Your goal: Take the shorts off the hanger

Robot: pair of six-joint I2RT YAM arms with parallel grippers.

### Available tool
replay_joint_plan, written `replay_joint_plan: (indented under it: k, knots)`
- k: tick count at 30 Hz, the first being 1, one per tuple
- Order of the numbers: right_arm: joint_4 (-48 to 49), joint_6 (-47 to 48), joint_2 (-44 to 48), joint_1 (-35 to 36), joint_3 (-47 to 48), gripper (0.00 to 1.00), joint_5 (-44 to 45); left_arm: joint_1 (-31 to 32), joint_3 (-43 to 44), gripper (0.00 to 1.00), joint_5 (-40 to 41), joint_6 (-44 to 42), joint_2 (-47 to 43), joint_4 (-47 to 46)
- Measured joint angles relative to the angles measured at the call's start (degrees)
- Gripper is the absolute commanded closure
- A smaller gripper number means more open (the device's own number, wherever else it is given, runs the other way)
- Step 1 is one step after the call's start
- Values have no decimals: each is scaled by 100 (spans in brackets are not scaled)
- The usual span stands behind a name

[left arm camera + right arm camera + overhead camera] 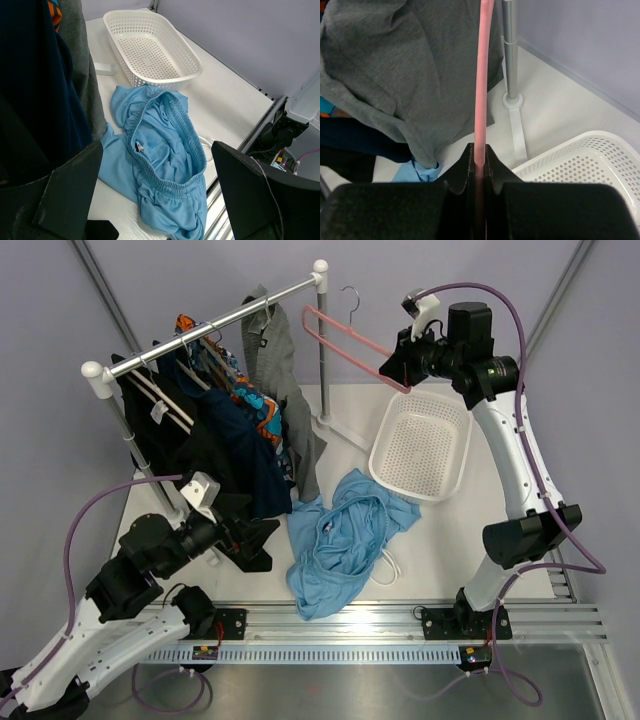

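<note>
The light blue shorts (345, 540) lie crumpled on the table near its front edge, white drawstring (388, 565) trailing to the right; they take up only the middle of the left wrist view (165, 150). The grey garment hangs from the rack rail. My right gripper (395, 365) (479, 150) is shut on a bare pink hanger (350, 348) (482, 75), held in the air beside the rack's right post. My left gripper (250, 540) (157, 165) stands open just left of the blue shorts, nothing between its fingers.
A white perforated basket (375, 455) (195, 60) (580, 160) sits at the back right. The clothes rack (200, 330) holds black and orange-and-blue patterned garments (240, 430) on hangers. Its right post (510, 55) stands on the table beside the basket.
</note>
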State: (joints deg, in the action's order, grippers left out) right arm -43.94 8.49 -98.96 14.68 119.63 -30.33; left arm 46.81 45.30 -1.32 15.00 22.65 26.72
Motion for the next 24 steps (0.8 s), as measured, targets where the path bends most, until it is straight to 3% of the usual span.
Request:
replay_joint_plan:
  k: [13,18,24]
  knots:
    - [212,321,-728,1025,1167,100,1436,0,-83,4,-63,103,219,-238]
    - [221,380,-1274,1202,1867,100,1751,0,-175,4,-90,184,219,-308]
    - [205,442,-1674,1233,1941,100,1937,0,-238,4,-105,273,219,-332]
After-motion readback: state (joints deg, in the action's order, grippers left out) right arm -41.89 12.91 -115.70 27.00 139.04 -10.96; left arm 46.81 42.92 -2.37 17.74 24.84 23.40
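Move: Pinched in the right hand, the empty pink hanger is bound for the right-hand end of the rack's rod, about 20 cm ahead of that hand, 14 cm to its left and some 12 cm higher. The grey shorts hang roughly 14 cm ahead and 21 cm left, a little lower; the white basket sits about 12 cm ahead, 12 cm right and 36 cm below. From the left hand the rod end is some 46 cm ahead, 10 cm right, 20 cm up. Carrying the pink hanger hook-up towards the rod's end, the right hand goes about 8 cm left and 6 cm forward, rising some 3 cm before sinking back to its starting height. Its fingers stay shut on the hanger while the wrist rolls about 10 degrees counter-clockwise, seen from behind the hand. ##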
